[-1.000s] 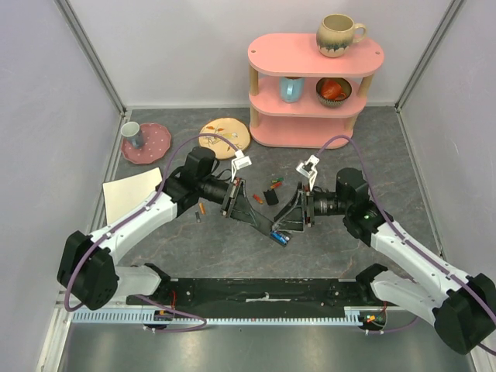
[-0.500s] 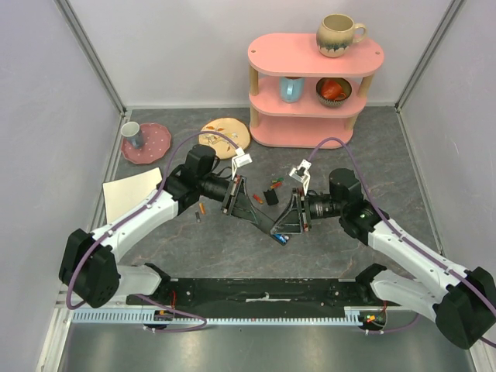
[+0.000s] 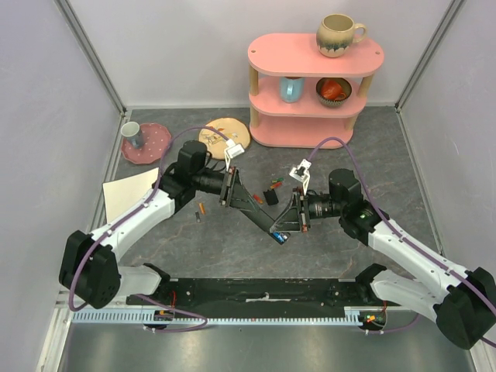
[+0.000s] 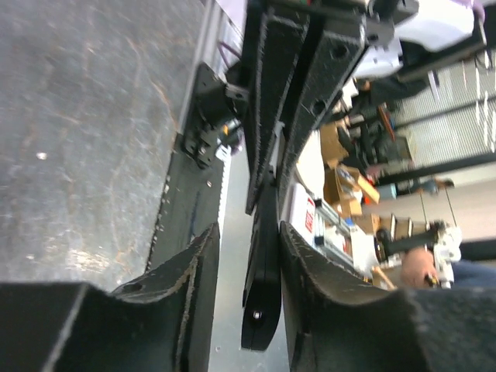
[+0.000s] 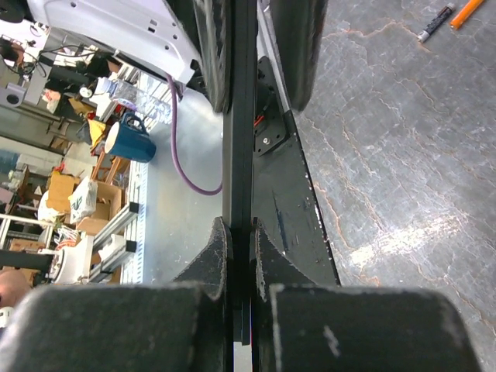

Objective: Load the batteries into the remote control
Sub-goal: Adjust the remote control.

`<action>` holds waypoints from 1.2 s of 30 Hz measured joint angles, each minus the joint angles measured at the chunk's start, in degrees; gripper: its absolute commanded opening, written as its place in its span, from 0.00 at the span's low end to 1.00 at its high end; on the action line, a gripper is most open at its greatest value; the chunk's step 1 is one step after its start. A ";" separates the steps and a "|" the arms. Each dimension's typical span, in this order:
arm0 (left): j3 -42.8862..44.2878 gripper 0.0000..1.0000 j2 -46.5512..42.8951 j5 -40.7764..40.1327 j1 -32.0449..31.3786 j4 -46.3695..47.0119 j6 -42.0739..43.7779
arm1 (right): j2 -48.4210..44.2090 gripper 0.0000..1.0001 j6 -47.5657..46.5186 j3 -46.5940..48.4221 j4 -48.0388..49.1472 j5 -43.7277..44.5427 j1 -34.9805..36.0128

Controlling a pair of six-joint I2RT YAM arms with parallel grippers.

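Note:
The remote control [image 3: 263, 218] hangs above the table as a slim black bar between both arms. A blue battery [image 3: 280, 237] shows at its lower end. My right gripper [image 3: 284, 226] is shut on the remote [image 5: 239, 155], its pads pressed on both flat faces [image 5: 239, 226]. My left gripper [image 3: 249, 206] stands open around the other end. There the remote [image 4: 263, 287] leans on one finger [image 4: 310, 263], with a gap to the other. Loose batteries [image 3: 271, 184] in red, green and orange lie behind the remote, and two more batteries [image 3: 200, 211] lie under the left arm.
A pink shelf [image 3: 314, 85] with mugs and a bowl stands at the back. A pink plate with a cup [image 3: 147, 143], a tan plate [image 3: 225, 133] and a paper pad [image 3: 132, 194] lie at the left. A small black piece [image 3: 270, 198] lies by the loose batteries.
My right gripper has moved in and shut on the remote. My left gripper's jaws have parted and its arm has drawn back a little to the upper left.

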 measured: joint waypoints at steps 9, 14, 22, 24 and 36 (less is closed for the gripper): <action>-8.26 0.54 -4.31 -7.02 6.99 16.17 -12.50 | 0.00 0.00 0.87 -0.02 -0.04 4.22 0.00; -26.45 0.74 -14.25 -21.38 10.01 37.16 -24.79 | -1.27 0.00 4.96 -3.17 3.82 9.97 0.31; -41.57 0.75 -23.80 -40.52 6.47 48.70 -33.38 | -2.78 0.00 12.74 -8.55 16.61 19.06 0.55; -41.90 0.77 -25.20 -45.11 3.61 50.62 -33.48 | -2.78 0.00 15.08 -9.92 20.24 21.64 0.83; -41.75 0.72 -14.69 -61.40 -9.75 65.77 -32.61 | 3.58 0.00 28.41 -16.87 42.47 31.08 4.90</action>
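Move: The left hand's loosened fingers are still around one end of the remote control; its middle lies about 3 cm to the right and 2 cm back, roughly level. From the right hand, which grips it near the battery end, that middle is some 3 cm ahead and 5 cm left. About 22 cm below the right hand, on the table, the black cover lies 20 cm ahead and 1 cm right, and the loose red battery 19 cm ahead and 5 cm left. The left hand opens further and comes free of the remote control, going about 6 cm forward and 7 cm left with a dip of some 5 cm that it mostly regains, while it turns about 50 degrees counter-clockwise, then comes some 3 cm back to the right with its open fingers facing the remote. The right hand keeps its shut grip near the battery end and carries the remote about 6 cm forward, turning it some 30 degrees clockwise and tipping its own fingertips up a little. ##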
